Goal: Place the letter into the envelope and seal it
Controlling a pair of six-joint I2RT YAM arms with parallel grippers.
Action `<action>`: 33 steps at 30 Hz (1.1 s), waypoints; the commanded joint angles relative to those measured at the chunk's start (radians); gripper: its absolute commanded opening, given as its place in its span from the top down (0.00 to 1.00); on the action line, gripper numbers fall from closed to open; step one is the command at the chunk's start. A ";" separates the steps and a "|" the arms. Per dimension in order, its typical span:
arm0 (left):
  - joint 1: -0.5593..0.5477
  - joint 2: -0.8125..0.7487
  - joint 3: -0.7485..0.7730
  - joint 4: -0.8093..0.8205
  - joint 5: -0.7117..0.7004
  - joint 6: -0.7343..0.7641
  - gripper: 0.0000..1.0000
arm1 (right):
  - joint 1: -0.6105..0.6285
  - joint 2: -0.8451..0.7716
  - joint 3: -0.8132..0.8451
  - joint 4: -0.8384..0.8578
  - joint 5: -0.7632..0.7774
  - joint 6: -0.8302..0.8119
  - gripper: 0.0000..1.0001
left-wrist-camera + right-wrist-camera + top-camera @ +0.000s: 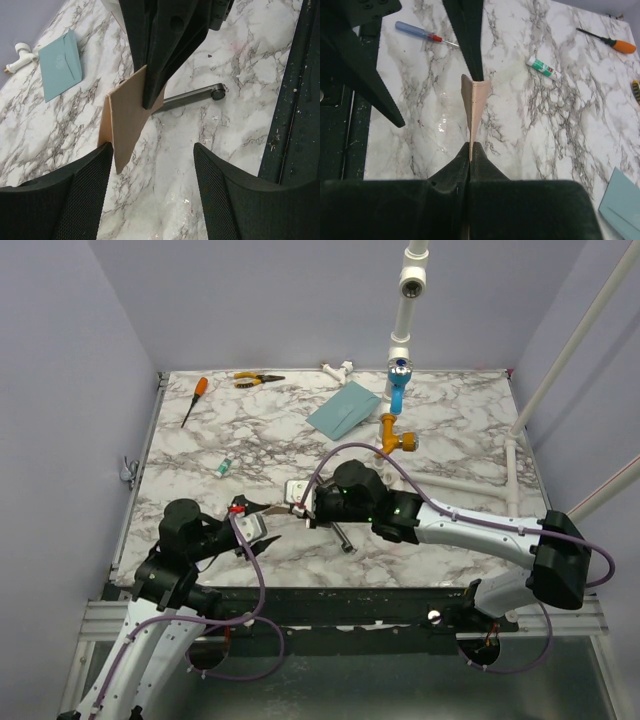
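Note:
The letter (127, 115) is a tan sheet held on edge above the marble table, and my right gripper (471, 150) is shut on its near edge. My left gripper (152, 185) stands open just in front of the letter. One of its fingers (85, 195) is next to the sheet's lower corner, and I cannot tell if they touch. The other finger stands well apart. The teal envelope (343, 410) lies flat at the back of the table, far from both grippers. It also shows in the left wrist view, envelope (59, 65), and at the corner of the right wrist view, envelope (622, 200).
A metal rod (192, 97) lies under the right gripper. A glue tube (226, 467), an orange screwdriver (193, 400) and pliers (257, 379) lie at the left and back. A blue-handled screwdriver (420, 32) is near the front edge. A pipe assembly (398, 390) stands beside the envelope.

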 commanded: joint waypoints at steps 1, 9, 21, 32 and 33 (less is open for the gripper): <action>-0.004 -0.007 -0.018 0.012 0.041 0.025 0.33 | 0.003 0.023 0.016 0.009 -0.143 -0.127 0.99; -0.003 -0.027 -0.011 0.016 0.031 -0.012 0.33 | 0.003 0.051 0.074 -0.083 -0.234 -0.234 0.99; -0.004 0.013 0.018 0.025 0.087 0.008 0.31 | 0.004 0.029 0.076 -0.042 -0.274 -0.299 0.99; -0.003 -0.026 0.085 0.017 0.050 0.087 0.01 | 0.012 -0.037 -0.012 -0.052 -0.164 -0.349 0.99; -0.003 -0.014 0.088 0.015 0.059 0.090 0.01 | 0.012 -0.040 -0.015 -0.044 -0.167 -0.342 0.99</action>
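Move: The brown envelope, sticking out leftward from the right hand's closed fingertips, has its middle about 4 cm left of that hand point, level fore-and-aft and 1 cm lower. From the left hand it lies roughly 3 cm ahead, 2 cm right and at the same height, beside the forward finger. On the table some 17 cm below the left hand, the glue stick is about 13 cm ahead and 14 left, the dark bent pipe 1 ahead and 13 right. The envelope, still pinched in the right hand, is drawn about 3 cm back towards the robot, its free end swinging counter-clockwise by nearly 20 degrees while that wrist rolls its forward side up a little, taking it off the left hand's forward finger. The left hand mostly waits half open, then late on spreads its fingers wide and rises about 4 cm, tilting slightly. ##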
